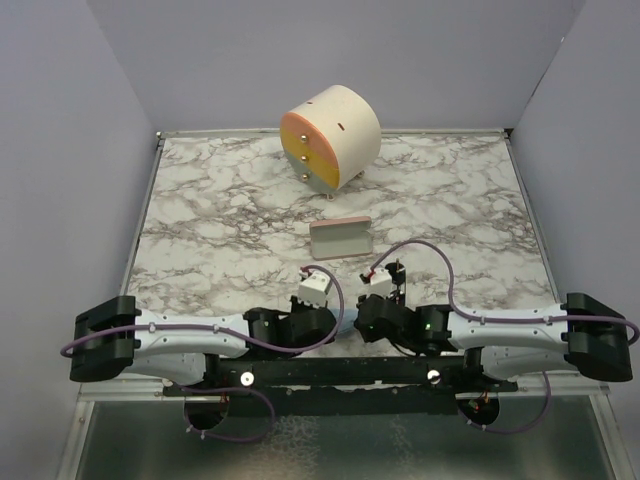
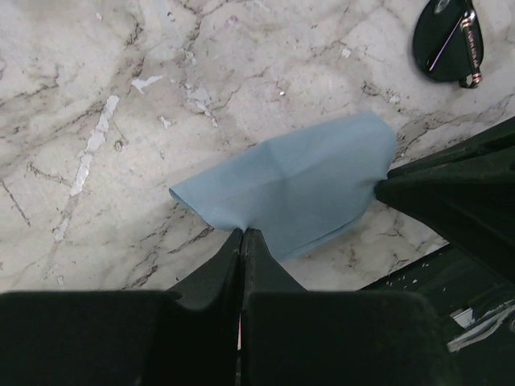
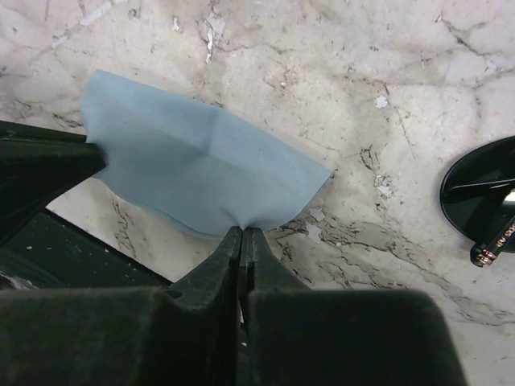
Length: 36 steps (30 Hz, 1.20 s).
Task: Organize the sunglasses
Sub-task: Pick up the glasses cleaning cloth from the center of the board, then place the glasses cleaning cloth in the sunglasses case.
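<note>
The sunglasses point(image 2: 448, 40) lie on the marble table, dark round lenses with a thin frame, at the top right of the left wrist view. They appear again at the right edge of the right wrist view point(image 3: 483, 201), untouched by either gripper. A light blue cloth point(image 2: 298, 181) hangs stretched between both grippers just above the table. My left gripper point(image 2: 243, 232) is shut on one corner of it. My right gripper point(image 3: 242, 229) is shut on the opposite corner of the cloth point(image 3: 185, 165). The two grippers face each other at the near edge.
A pink glasses case point(image 1: 340, 240) stands on the marble table point(image 1: 220, 230) in the middle, beyond the grippers. A round cream drawer unit with an orange-pink front point(image 1: 330, 138) sits at the back. Grey walls enclose the table on three sides.
</note>
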Each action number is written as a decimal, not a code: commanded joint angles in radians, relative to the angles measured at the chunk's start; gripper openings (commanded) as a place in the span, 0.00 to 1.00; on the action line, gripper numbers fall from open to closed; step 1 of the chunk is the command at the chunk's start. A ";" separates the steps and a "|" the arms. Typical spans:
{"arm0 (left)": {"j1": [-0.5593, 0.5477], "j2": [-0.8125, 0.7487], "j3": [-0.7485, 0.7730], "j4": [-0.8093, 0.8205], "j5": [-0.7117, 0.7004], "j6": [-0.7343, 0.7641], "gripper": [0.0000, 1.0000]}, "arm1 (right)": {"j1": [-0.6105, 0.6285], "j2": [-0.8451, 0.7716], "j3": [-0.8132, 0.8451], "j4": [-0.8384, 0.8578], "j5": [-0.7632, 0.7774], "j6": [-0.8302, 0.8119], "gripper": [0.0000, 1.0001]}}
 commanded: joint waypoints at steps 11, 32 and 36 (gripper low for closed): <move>0.173 0.067 0.131 0.079 0.046 0.203 0.00 | -0.174 -0.040 0.104 0.019 -0.010 -0.193 0.01; 0.441 0.285 0.310 0.218 0.162 0.375 0.00 | -0.489 0.203 0.321 0.139 -0.214 -0.440 0.01; 0.462 0.327 0.328 0.247 0.162 0.386 0.00 | -0.527 0.248 0.352 0.156 -0.239 -0.461 0.01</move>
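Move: My two hands already share the blue cloth, only a few centimetres above the table. From my left hand the middle of the open glasses case lies about 21 cm ahead, 4 cm to the right and slightly lower; from my right hand it is some 21 cm ahead and 3 cm to the left. The sunglasses lie about 10 cm ahead of my right hand and 10 cm to its right. I keep both grippers pinched shut on the cloth and carry it forward some 15 cm towards the near side of the open case, the two hands side by side. Both rise as they go, my right by about 6 cm; my left climbs about 5 cm, then sinks a little at the end. The fingers tip slightly upward and swing a little inward-to-straight, my left counter-clockwise, my right clockwise. ##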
